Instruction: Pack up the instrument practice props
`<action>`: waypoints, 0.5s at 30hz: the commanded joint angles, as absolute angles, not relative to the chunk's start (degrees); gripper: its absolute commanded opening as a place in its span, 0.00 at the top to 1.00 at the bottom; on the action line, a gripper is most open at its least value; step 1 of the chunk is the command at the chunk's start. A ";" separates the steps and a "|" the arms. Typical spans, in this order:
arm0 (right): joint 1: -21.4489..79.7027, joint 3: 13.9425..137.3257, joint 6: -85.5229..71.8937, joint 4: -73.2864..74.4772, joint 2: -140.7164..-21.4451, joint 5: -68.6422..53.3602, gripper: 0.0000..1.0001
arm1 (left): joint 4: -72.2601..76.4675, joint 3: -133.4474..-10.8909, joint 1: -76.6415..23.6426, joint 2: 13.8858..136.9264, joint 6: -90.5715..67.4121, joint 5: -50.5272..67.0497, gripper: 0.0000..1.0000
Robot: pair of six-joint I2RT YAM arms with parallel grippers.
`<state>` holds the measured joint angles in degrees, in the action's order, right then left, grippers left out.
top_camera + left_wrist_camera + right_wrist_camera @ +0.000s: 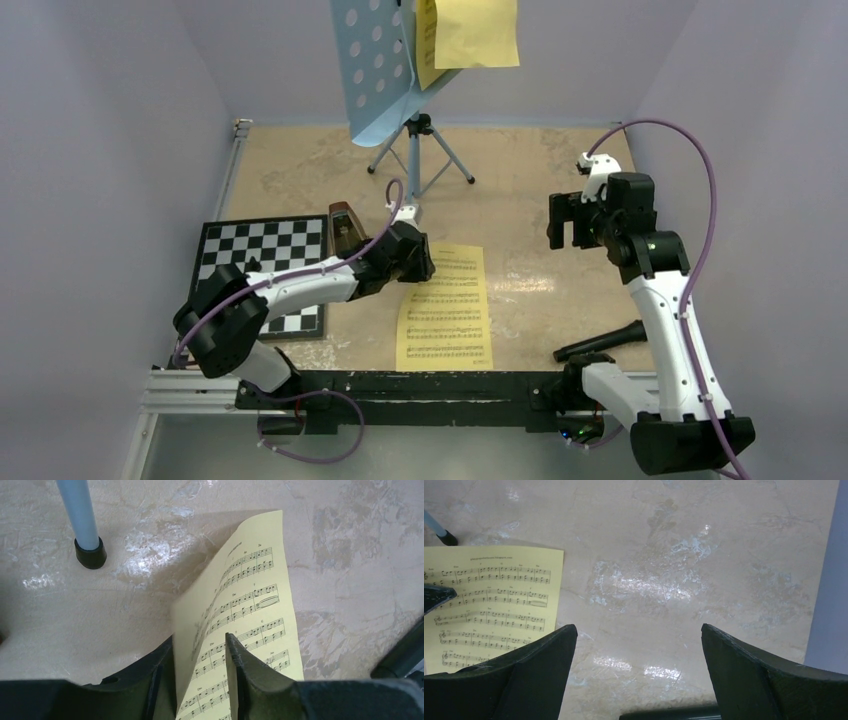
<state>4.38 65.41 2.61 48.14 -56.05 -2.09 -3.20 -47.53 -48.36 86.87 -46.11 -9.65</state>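
A yellow sheet (445,310) printed with music staves lies on the table in front of the arms. My left gripper (425,265) sits at its upper left edge. In the left wrist view that edge of the sheet (250,605) curls up between the parted fingers of the gripper (200,640), leaning on the left finger, while the sheet runs on behind the right one. More yellow sheets (470,35) rest on the light-blue music stand (375,70) at the back. The brown metronome (343,225) stands just left of my left wrist. My right gripper (567,222) hovers open and empty over bare table (639,630), right of the sheet (494,595).
A black-and-white chessboard (265,260) lies at the left under my left arm. The stand's tripod legs (420,150) spread at the back centre, one rubber foot (90,552) close to my left gripper. Walls close in on three sides.
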 commanded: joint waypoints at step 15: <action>4.29 77.08 4.03 50.18 -62.15 -4.11 0.01 | -10.78 -44.46 -46.80 60.18 -12.34 -0.62 0.13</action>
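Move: The loose music sheet lies under the left gripper: its middle is about 7 cm back and 3 cm to the right of the hand, some 8 cm lower, with its left edge curled up beside the finger. The foot of the stand's front leg is about 7 cm ahead and 6 cm left of the left hand; the brown metronome, about 10 cm ahead and 18 cm left. From the right hand, the sheet's middle is roughly 29 cm left, 6 cm back and 24 cm below. Lift the left gripper about 7 cm up off the music sheet, easing back and to the left by some 3 cm each, and open the fingers from about a third to nearly wide so the curled edge comes free. Turn the wrist roughly 15 degrees clockwise while tipping the fingertips up by about as much. Late on, raise the empty, open right hand slightly up and forward. ##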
